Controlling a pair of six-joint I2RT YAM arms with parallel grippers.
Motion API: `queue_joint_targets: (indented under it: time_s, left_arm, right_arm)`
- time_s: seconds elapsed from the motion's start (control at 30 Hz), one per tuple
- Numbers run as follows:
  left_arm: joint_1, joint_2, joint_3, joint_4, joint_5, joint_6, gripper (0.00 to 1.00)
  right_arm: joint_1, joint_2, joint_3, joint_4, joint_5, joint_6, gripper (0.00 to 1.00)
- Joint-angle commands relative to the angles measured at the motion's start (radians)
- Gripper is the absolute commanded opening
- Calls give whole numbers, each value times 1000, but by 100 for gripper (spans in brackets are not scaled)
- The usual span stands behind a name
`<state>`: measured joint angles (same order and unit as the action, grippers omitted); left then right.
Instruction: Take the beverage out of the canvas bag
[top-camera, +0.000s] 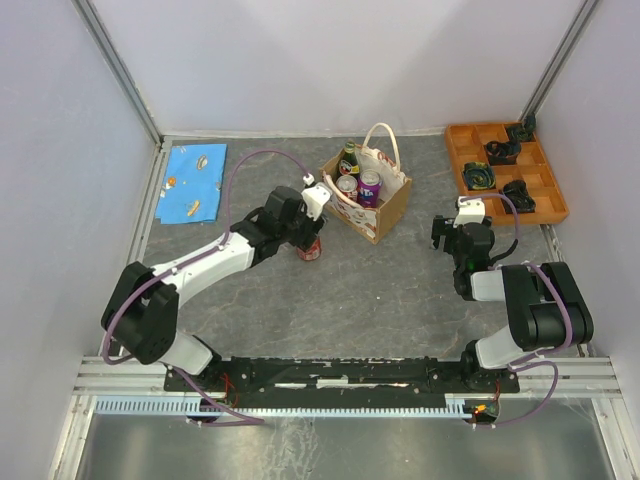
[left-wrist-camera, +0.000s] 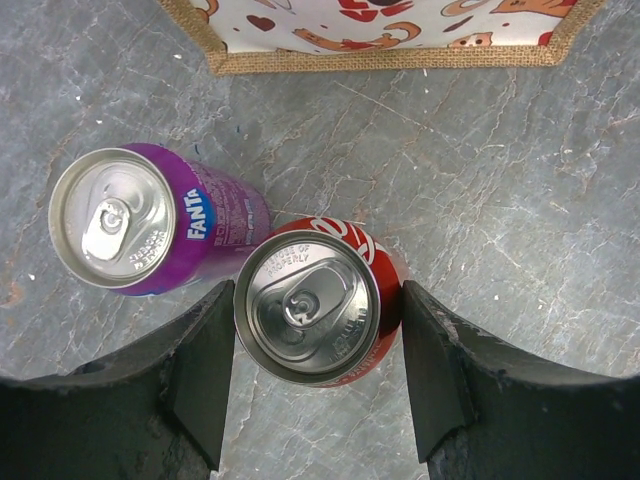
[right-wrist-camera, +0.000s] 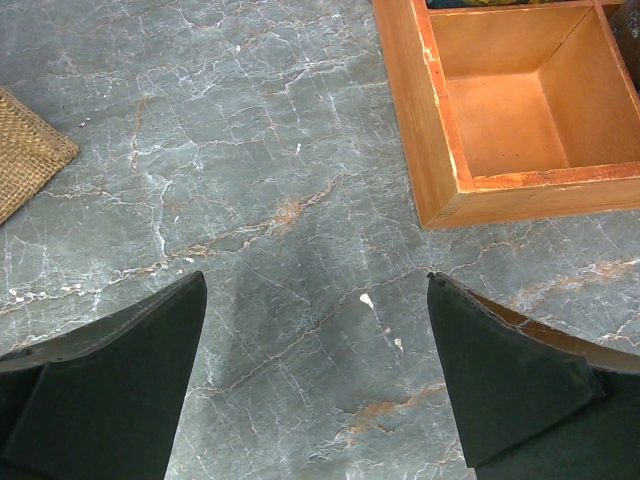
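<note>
The canvas bag (top-camera: 372, 200) stands at the back centre, with a green bottle (top-camera: 348, 158) and two cans inside. Its patterned side shows at the top of the left wrist view (left-wrist-camera: 390, 30). My left gripper (top-camera: 308, 236) (left-wrist-camera: 318, 330) is just left of the bag, its jaws closed against both sides of a red Coca-Cola can (top-camera: 311, 249) (left-wrist-camera: 315, 310) that stands upright on the table. A purple Fanta can (left-wrist-camera: 150, 220) stands upright right beside the red one. My right gripper (top-camera: 450, 236) (right-wrist-camera: 316, 350) is open and empty above bare table.
An orange compartment tray (top-camera: 545, 180) with dark parts sits at the back right; its corner shows in the right wrist view (right-wrist-camera: 440, 130). A blue patterned cloth (top-camera: 193, 182) lies at the back left. The bag's corner (right-wrist-camera: 25, 160) shows in the right wrist view.
</note>
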<state>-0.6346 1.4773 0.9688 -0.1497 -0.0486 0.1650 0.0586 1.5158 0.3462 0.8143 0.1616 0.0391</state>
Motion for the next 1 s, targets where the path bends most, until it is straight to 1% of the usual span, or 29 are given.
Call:
queue_joint_targets:
  time_s: [0.0,0.03,0.13,0.17,0.2,0.23,0.27,0.33,0.37,0.4,0.47,0.73,0.97]
  left_arm:
    - [-6,8,16,148,27,-7,4]
    - [-7,15,16,148,32,-8,6]
    - [-7,31,17,148,38,-10,24]
    - [-8,33,18,148,40,-13,31]
    - [-8,33,19,149,44,-14,41]
    - [-8,31,18,148,48,-16,55]
    - [-9,29,20,148,49,-17,64]
    - [-10,19,23,144,50,-19,78]
    - [-10,15,27,138,50,-21,81]
    - [-10,10,33,132,50,-21,89]
    - [-10,-1,47,119,50,-21,99]
    - [-10,-58,126,57,49,-11,99]
    - [-10,-107,306,-18,9,57,98]
  right_arm:
    - [0,-2,28,36,3,-1,99]
    - [-1,-2,28,36,3,-1,99]
    - [0,-3,28,36,3,-1,99]
    - [0,-2,28,36,3,-1,99]
    - [-1,-3,28,36,3,-1,99]
    - [-1,-2,28,36,3,-1,99]
    - [0,-3,28,36,3,0,99]
    - [0,-3,28,36,3,-1,99]
    - [0,-2,28,36,3,-1,99]
    - [0,-2,28,36,3,-2,99]
    - [-1,-3,27,36,3,-1,99]
    - [0,-2,28,36,3,-1,99]
    - [0,-2,28,36,2,-1,99]
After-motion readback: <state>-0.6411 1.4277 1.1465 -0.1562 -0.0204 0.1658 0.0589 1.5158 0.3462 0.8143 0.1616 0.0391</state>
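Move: Just ahead and to the right of the left hand, about 1 cm each way, is the spot for the red can it already holds, whose middle sits some 3 cm below the hand point. The purple Fanta can stands about 6 cm farther out and 4 cm left of this hand. The canvas bag's middle lies roughly 12 cm ahead and 14 cm right. From the idle right hand, the spot is about 32 cm left and 3 cm back. Easing the gripped red can about 1.5 cm right and slightly forward, barely sinking, the left hand sets it beside the purple can and then opens wide, letting go. It then rises about 10 cm clear of the can, speeding up, drifting a little farther right and forward towards the bag as the fingers tip up about 10 degrees. ##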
